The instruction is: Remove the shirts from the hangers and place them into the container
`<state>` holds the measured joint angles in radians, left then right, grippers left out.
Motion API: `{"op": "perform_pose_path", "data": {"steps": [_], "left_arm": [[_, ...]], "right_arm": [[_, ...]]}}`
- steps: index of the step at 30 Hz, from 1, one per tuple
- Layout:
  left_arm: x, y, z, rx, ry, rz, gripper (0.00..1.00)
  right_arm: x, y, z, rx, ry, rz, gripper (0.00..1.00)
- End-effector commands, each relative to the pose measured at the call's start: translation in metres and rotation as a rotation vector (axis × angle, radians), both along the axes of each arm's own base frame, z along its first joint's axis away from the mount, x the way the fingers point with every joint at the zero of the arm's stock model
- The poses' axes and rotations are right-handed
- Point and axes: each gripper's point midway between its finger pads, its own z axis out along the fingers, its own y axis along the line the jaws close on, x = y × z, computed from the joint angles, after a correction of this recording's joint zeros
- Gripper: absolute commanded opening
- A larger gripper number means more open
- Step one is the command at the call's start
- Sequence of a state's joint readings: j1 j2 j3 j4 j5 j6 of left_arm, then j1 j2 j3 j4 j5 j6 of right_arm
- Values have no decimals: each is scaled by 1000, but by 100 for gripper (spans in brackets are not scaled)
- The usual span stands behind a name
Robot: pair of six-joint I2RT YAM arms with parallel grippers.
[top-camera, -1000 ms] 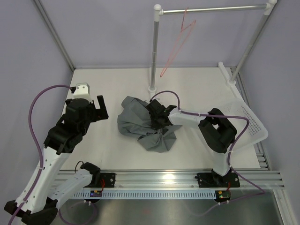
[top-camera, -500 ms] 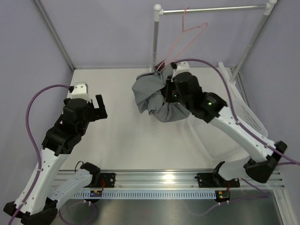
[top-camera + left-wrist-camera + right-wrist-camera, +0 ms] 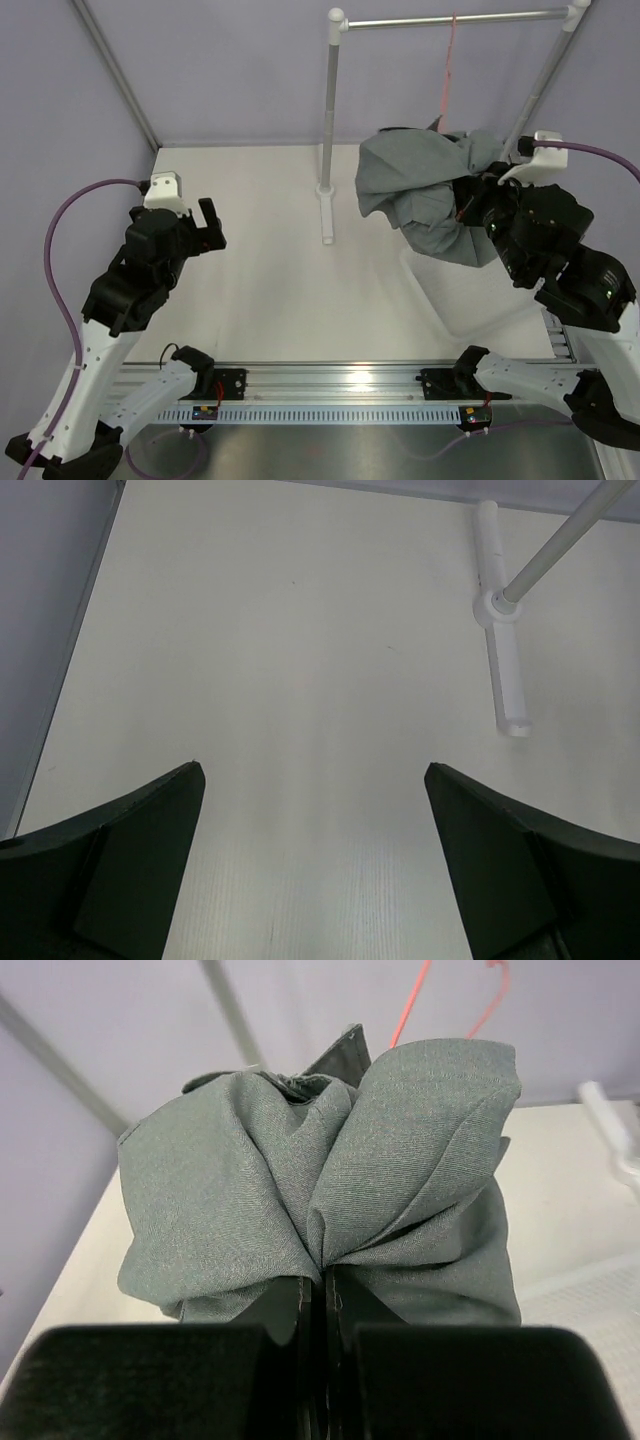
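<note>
My right gripper (image 3: 322,1285) is shut on a fold of the grey-green shirt (image 3: 330,1170). The bunched shirt (image 3: 425,190) hangs off the table at the right, over the far-left part of the white basket (image 3: 440,315), and hides the gripper's fingers in the top view. The basket shows blurred to the right of the cloth in the right wrist view. The pink wire hanger (image 3: 447,70) hangs bare from the rail, seen edge-on. My left gripper (image 3: 205,225) stands open and empty over the left of the table, with only bare tabletop between its fingers (image 3: 150,820).
The grey metal rail (image 3: 450,18) spans the back, with its left post (image 3: 328,120) and white foot (image 3: 500,650) on the table's middle back. Purple walls close the back and left. The arm bases and a slotted rail lie along the near edge.
The right arm lifted the shirt off the middle of the table and swung it right, to above the basket. The hanger slid right along the rail and turned edge-on. The left arm barely moved.
</note>
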<state>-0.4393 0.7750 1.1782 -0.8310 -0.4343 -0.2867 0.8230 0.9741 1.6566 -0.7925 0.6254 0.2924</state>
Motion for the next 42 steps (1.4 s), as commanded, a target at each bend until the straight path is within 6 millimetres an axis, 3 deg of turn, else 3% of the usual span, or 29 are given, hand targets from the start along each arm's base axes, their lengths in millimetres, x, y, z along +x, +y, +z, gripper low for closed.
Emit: {"op": "perform_pose_path", "data": {"steps": [1, 6, 11, 13, 18, 22, 25, 34, 38, 42], "left_arm": [[6, -4, 23, -29, -57, -11, 99], [11, -12, 23, -47, -46, -32, 99], [14, -18, 24, -59, -43, -53, 99], [15, -20, 22, -60, -38, -58, 99], [16, -25, 17, -67, -21, -78, 99], [14, -27, 14, -73, -14, -89, 99], [12, -26, 12, -79, -15, -92, 99], [6, -27, 8, -88, -15, -104, 99], [4, -26, 7, -92, -18, -104, 99], [2, -26, 4, -99, -14, -104, 99]], "right_arm": [[-8, -59, 0, 19, -12, -264, 0], [-23, -100, -42, 71, 61, -468, 0], [-36, -118, -86, 70, 146, -566, 0], [-36, -116, -99, 87, 171, -569, 0], [-30, -104, -153, 73, 265, -592, 0], [-28, -108, -211, 45, 365, -674, 0], [-25, -113, -239, 92, 393, -724, 0], [-6, -123, -295, 180, 554, -755, 0], [14, -121, -302, 218, 599, -737, 0], [34, -131, -332, 253, 704, -782, 0]]}}
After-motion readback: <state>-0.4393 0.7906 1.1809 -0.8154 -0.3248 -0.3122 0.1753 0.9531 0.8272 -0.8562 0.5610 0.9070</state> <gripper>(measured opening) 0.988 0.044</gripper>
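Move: The right hand holds the bunched shirt high up; the container's middle lies about 18 cm to its right, level with it fore and aft, and some 42 cm below. The pink hanger hangs on the rail roughly 25 cm ahead, about 2 cm right and 8 cm lower. From the left hand, the container is about 56 cm to the right, neither ahead nor back, some 27 cm down. Right hand, still gripping the shirt, sinks about 32 cm and shifts 14 cm right towards the container, tipping downward. ##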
